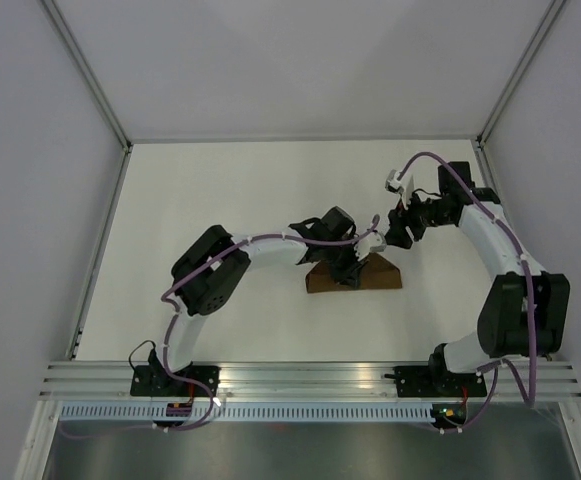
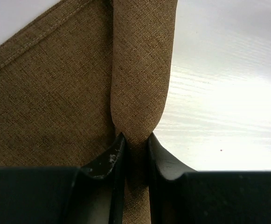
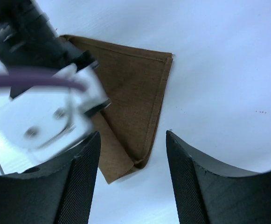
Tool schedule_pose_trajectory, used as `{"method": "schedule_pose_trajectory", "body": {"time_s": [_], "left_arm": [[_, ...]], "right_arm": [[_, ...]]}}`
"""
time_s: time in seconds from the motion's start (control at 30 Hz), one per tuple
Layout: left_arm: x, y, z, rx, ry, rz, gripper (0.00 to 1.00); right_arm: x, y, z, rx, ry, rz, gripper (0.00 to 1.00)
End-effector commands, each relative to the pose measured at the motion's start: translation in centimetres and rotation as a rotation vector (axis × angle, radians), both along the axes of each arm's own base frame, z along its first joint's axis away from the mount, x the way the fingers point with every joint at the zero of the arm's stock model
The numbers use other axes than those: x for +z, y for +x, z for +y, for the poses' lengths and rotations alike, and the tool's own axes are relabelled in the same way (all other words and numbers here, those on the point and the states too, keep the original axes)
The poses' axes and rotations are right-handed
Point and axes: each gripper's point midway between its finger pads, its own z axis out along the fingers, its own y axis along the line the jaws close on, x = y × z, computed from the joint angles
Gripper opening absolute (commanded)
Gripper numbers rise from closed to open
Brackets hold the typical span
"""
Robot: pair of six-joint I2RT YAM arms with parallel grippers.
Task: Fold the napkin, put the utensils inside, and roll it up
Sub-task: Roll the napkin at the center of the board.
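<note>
The dark-brown napkin (image 1: pixel 375 274) lies folded into a wedge near the table's middle. My left gripper (image 1: pixel 348 267) stands down on its middle. In the left wrist view the gripper (image 2: pixel 135 140) is shut on a rolled band of the napkin (image 2: pixel 142 70), which runs up between the black fingertips (image 2: pixel 109 156). My right gripper (image 1: pixel 398 238) hangs just beyond the napkin's far right side. Seen from the right wrist, the gripper (image 3: pixel 133 135) is open and empty above the napkin (image 3: pixel 135 88), apart from it. The utensils are out of view.
The white table (image 1: pixel 220 200) is walled at the back and both sides. A metal rail (image 1: pixel 300 378) runs along the near edge at the arm bases. The left arm's wrist (image 3: pixel 42 93), with a purple cable, fills the upper left of the right wrist view.
</note>
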Motion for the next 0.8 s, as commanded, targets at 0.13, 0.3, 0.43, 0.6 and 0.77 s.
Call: {"method": "schedule_pose_trajectory", "body": {"time_s": [0.13, 0.3, 0.43, 0.6, 0.77], "left_arm": [[-3.6, -3.7, 3.5, 0.049, 0.117, 0.468, 0.16], [-3.6, -3.1, 3.6, 0.075, 0.102, 0.546, 0.17], [-3.9, -3.0, 3.3, 0.084, 0.112, 0.576, 0.17], [-4.6, -3.0, 3.2, 0.1, 0.132, 0.624, 0.18], [-4.7, -3.0, 3.0, 0.106, 0.142, 0.649, 0.19]], "right_arm": [[-1.1, -4.8, 0.6, 0.15, -0.012, -0.273, 0.65], [-3.6, -6.7, 1.2, 0.212, -0.087, -0.314, 0.66], [-5.6, -7.4, 2.8, 0.245, -0.155, -0.348, 0.67], [-8.5, -8.0, 5.0, 0.307, -0.248, -0.411, 0.67], [-9.0, -7.5, 5.9, 0.296, -0.262, -0.434, 0.67]]}}
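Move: The right hand, open and empty, has the right part of the napkin's roll about 10 cm back, 7 cm to its left and 12 cm below. The left fingers holding the roll are some 9 cm back, 14 cm left and 12 cm down, and the flat part of the napkin lies about 5 cm back, 8 cm left and 13 cm below. From the left hand, that right part of the roll is roughly 7 cm to the right and 1 cm back. The left fingers keep their pinch on the middle of the napkin's roll and twist it in place by some 30 degrees, the hand's top tipping forward. Meanwhile the right hand, still open, swings back about 10 cm, sinking as much and then bearing left as well, down to the roll just right of the left fingers, turning counter-clockwise as it comes. ##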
